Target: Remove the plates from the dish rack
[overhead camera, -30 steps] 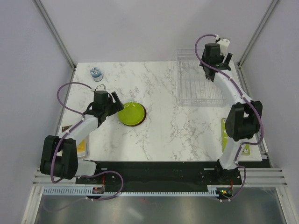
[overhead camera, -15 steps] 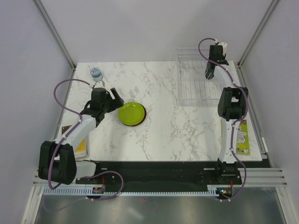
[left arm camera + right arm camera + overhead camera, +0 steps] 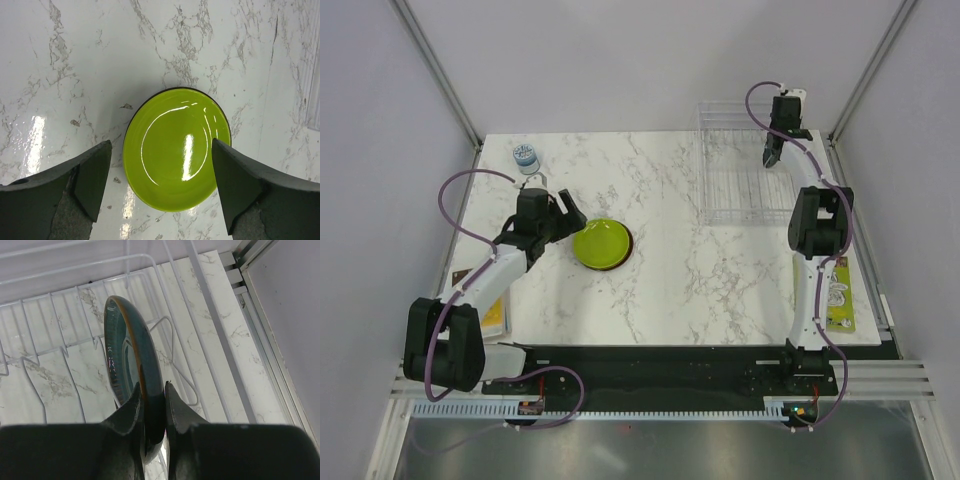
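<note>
The lime green plate (image 3: 600, 242) lies flat on the marble table, on top of another plate whose reddish-brown rim (image 3: 627, 246) shows. My left gripper (image 3: 563, 212) is open just left of it; in the left wrist view the gripper (image 3: 161, 146) hovers over the green plate (image 3: 177, 150), touching nothing. My right gripper (image 3: 772, 152) reaches into the far right end of the white wire dish rack (image 3: 735, 195). In the right wrist view the gripper (image 3: 154, 390) is shut on the rim of the dark teal-blue plate (image 3: 125, 340), which stands on edge between the rack wires (image 3: 216, 325).
A small blue-grey round container (image 3: 525, 156) stands at the table's far left corner. A green-and-white card (image 3: 835, 292) lies by the right edge, under the right arm. A yellowish flat item (image 3: 496, 316) lies at the left edge. Metal frame posts flank the table.
The right arm has straightened and its gripper has dropped into the rack's far right end onto the teal plate. The left gripper has barely moved beside the green plate.
</note>
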Motion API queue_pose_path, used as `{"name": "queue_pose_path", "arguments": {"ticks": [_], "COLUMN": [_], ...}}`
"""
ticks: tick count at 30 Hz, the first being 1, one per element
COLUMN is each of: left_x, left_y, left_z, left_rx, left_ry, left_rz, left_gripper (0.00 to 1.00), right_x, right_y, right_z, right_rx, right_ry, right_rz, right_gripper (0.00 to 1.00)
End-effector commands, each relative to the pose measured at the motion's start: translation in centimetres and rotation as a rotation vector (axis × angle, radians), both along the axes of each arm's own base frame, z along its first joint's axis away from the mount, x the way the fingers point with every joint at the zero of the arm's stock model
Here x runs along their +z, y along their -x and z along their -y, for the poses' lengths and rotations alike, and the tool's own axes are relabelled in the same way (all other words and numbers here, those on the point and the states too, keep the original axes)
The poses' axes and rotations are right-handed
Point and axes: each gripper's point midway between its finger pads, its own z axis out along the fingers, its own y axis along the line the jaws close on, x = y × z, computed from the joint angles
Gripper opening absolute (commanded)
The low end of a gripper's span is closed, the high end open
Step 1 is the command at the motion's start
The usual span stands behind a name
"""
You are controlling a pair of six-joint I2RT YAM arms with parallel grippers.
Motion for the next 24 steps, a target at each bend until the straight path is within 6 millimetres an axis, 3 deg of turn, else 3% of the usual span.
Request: {"name": "queue_pose_path", "arguments": {"ticks": [1, 2, 4, 5, 7, 8, 12, 13, 15, 16, 18, 19, 21, 22, 23, 24], "left_x": [2.3, 2.4, 2.8, 2.7, 3.2, 3.4, 4.1, 4.4, 4.6, 4.9, 5.4, 5.5, 6.1, 6.5, 6.1, 6.8], "left_y": [-1.0, -0.9, -0.8, -0.6, -0.5, -0.5, -0.1, 0.0, 0.2, 0.2, 0.4, 0.5, 0.8, 0.9, 1.3, 1.6], "left_z": [0.2, 0.1, 0.2, 0.2, 0.2, 0.2, 0.6, 0.6, 0.8, 0.9, 1.2, 1.4, 1.7, 1.9, 2.2, 2.5], "left_rx": [-0.028, -0.027, -0.03, -0.032, -0.034, -0.032, -0.055, -0.057, -0.065, -0.068, -0.085, -0.09, -0.101, -0.1, -0.116, -0.129], "left_ry": [-0.008, -0.008, -0.009, -0.01, -0.005, -0.006, 0.015, 0.019, 0.027, 0.031, 0.045, 0.054, 0.077, 0.094, 0.111, 0.132], "left_rz": [0.081, 0.082, 0.09, 0.089, 0.099, 0.101, 0.111, 0.121, 0.125, 0.132, 0.142, 0.143, 0.155, 0.167, 0.165, 0.193], "left_gripper": [0.87, 0.87, 0.87, 0.87, 0.87, 0.87, 0.87, 0.87, 0.87, 0.87, 0.87, 0.87, 0.87, 0.87, 0.87, 0.87], "right_x": [8.0, 10.6, 12.9, 15.4, 17.2, 19.8, 22.7, 24.4, 24.7, 26.8, 26.3, 27.8, 25.5, 26.4, 25.8, 23.4], "right_y": [0.6, 1.0, 2.4, 3.0, 4.3, 5.4, 8.3, 9.6, 11.2, 12.7, 13.8, 15.2, 16.2, 17.4, 18.2, 18.8], "right_z": [-1.3, -1.3, -1.8, -1.9, -2.6, -2.2, -2.4, -2.8, -3.5, -4.6, -6.5, -7.9, -10.4, -12.6, -13.8, -15.1], "right_rx": [-0.068, -0.089, -0.138, -0.159, -0.182, -0.231, -0.274, -0.278, -0.27, -0.254, -0.166, -0.118, -0.015, 0.089, 0.133, 0.157], "right_ry": [0.097, 0.123, 0.211, 0.232, 0.3, 0.317, 0.372, 0.37, 0.368, 0.33, 0.278, 0.221, 0.081, -0.003, -0.061, -0.137], "right_rz": [0.164, 0.212, 0.223, 0.274, 0.282, 0.337, 0.351, 0.376, 0.372, 0.427, 0.419, 0.456, 0.424, 0.453, 0.449, 0.419], "right_gripper": [0.0, 0.0, 0.0, 0.0, 0.0, 0.0, 0.0, 0.0, 0.0, 0.0, 0.0, 0.0, 0.0, 0.0, 0.0, 0.0]}}
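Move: Some 57 cm to the left of the right hand, 28 cm back and 13 cm lower lies the stack of plates, green on top, where the dark plate already pinched in its fingers is to go. The dish rack's middle is about 5 cm to the left of this hand, 4 cm back and 8 cm below. A blue-topped jar stands 29 cm left of the stack, 28 cm farther out. From the left hand the stack lies 5 cm right, level ahead, 14 cm below. Keeping its pinch on the dark plate, the right hand draws it up out of the dish rack, rising about 25 cm while pulling back some 16 cm and left 10, faster as it goes; it rolls left side down partway, then mostly back, and ends tipped up some 20 degrees. The open left hand rises about 4 cm away from the stack. ##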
